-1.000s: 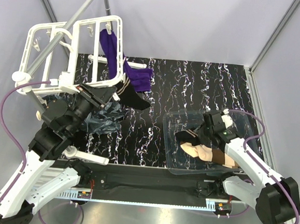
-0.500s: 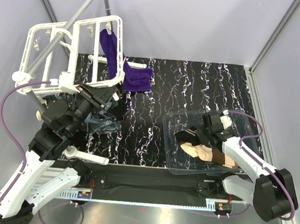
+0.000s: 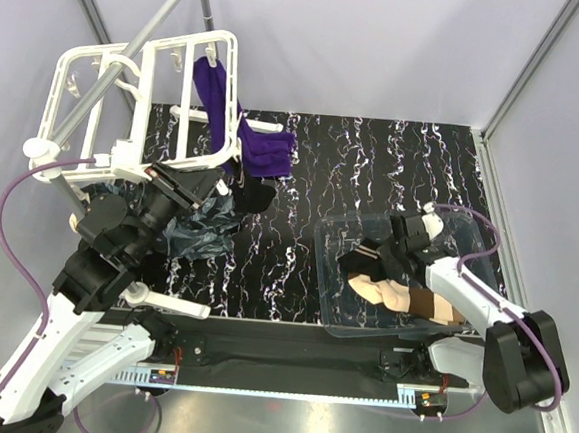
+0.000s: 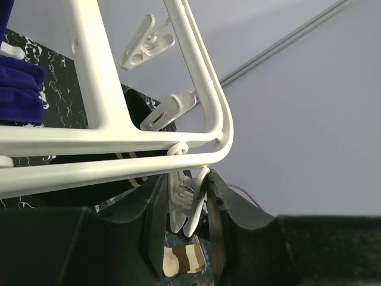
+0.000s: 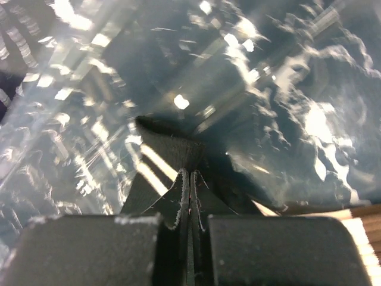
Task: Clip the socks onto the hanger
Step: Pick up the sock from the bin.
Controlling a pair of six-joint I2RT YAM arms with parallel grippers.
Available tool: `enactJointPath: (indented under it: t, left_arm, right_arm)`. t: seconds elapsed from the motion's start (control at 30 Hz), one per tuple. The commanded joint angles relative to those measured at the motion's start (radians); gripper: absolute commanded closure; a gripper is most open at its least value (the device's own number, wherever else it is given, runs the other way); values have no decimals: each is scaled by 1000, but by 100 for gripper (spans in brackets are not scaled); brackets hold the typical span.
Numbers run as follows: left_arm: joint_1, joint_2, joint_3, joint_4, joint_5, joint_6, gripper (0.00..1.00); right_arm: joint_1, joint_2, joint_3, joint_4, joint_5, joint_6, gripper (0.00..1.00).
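The white hanger (image 3: pixel 139 94) stands at the back left, and its frame (image 4: pixel 119 140) crosses the left wrist view. My left gripper (image 3: pixel 210 182) is at its near corner, shut on a dangling white clip (image 4: pixel 187 202). A black sock (image 3: pixel 252 191) with a striped cuff (image 4: pixel 181 259) lies just beside and below that clip; whether the clip holds it I cannot tell. My right gripper (image 3: pixel 379 256) is down in the clear tray (image 3: pixel 333 240), shut on another black sock (image 3: pixel 358 259) with a striped cuff (image 5: pixel 161 158). Beige socks (image 3: pixel 404 296) lie beside it.
A purple sock (image 3: pixel 214 95) hangs from the hanger, with purple fabric (image 3: pixel 267 151) spread on the black marbled table (image 3: pixel 374 163). A grey metal pole (image 3: pixel 132 49) leans across the hanger. Crumpled blue-grey cloth (image 3: pixel 198 234) lies under the left arm.
My right gripper has closed on the black sock in the tray and edged slightly left. The black sock near the left gripper has shifted. The left gripper stays on the clip.
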Motion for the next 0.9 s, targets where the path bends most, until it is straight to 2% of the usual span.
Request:
enactJointPath:
  t: [0.0,0.1,0.2,0.37,0.63,0.7,0.83,0.87]
  left_arm:
    - [-2,-8,25,27,29,-2,100]
    - [-3,-15,25,27,32,-5,100]
    - [-2,-21,26,29,33,-6,100]
    - [-3,-21,29,37,41,-17,100]
    - [-3,-5,40,57,65,-31,100]
    - [-3,-1,41,64,75,-38,100]
    - [-3,0,38,86,95,-55,100]
    - [-3,2,38,90,101,-60,100]
  right_arm:
    - [-8,-100,76,50,-41,-201,100]
    - [-8,-232,97,63,-148,-339,100]
    - [-6,-332,134,73,-367,-443,100]
    - [-6,-365,290,-71,-657,-505,100]
    - [3,-328,471,-25,-1084,-416,100]
    - [15,-299,488,15,-1141,-358,100]
    - [86,-231,522,134,-1153,-278,100]
    - [143,-208,528,157,-1146,-264,100]
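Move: My right fingers are already shut on the striped cuff of the black sock in the bin. The hanger clip it is bound for lies about 35 cm to the left, some 5 cm back and 35 cm up; the tan sock stays in the bin about 11 cm back and 6 cm to the right, some 3 cm lower. The sock already hung is about 30 cm to the left, 2 cm farther out and 20 cm up. From my left hand, the clip is right at its fingertips, about 2 cm ahead. Keeping my right-hand pinch on the black sock's cuff, I pull it quickly up out of the bin, nearly straight up at first, then swinging left and somewhat back towards the clip, about 31 cm up and 15 cm left in all. On the way my right wrist turns counter-clockwise some 65 degrees and the fingers come up from pointing steeply down. My left hand keeps hold of the clip. ##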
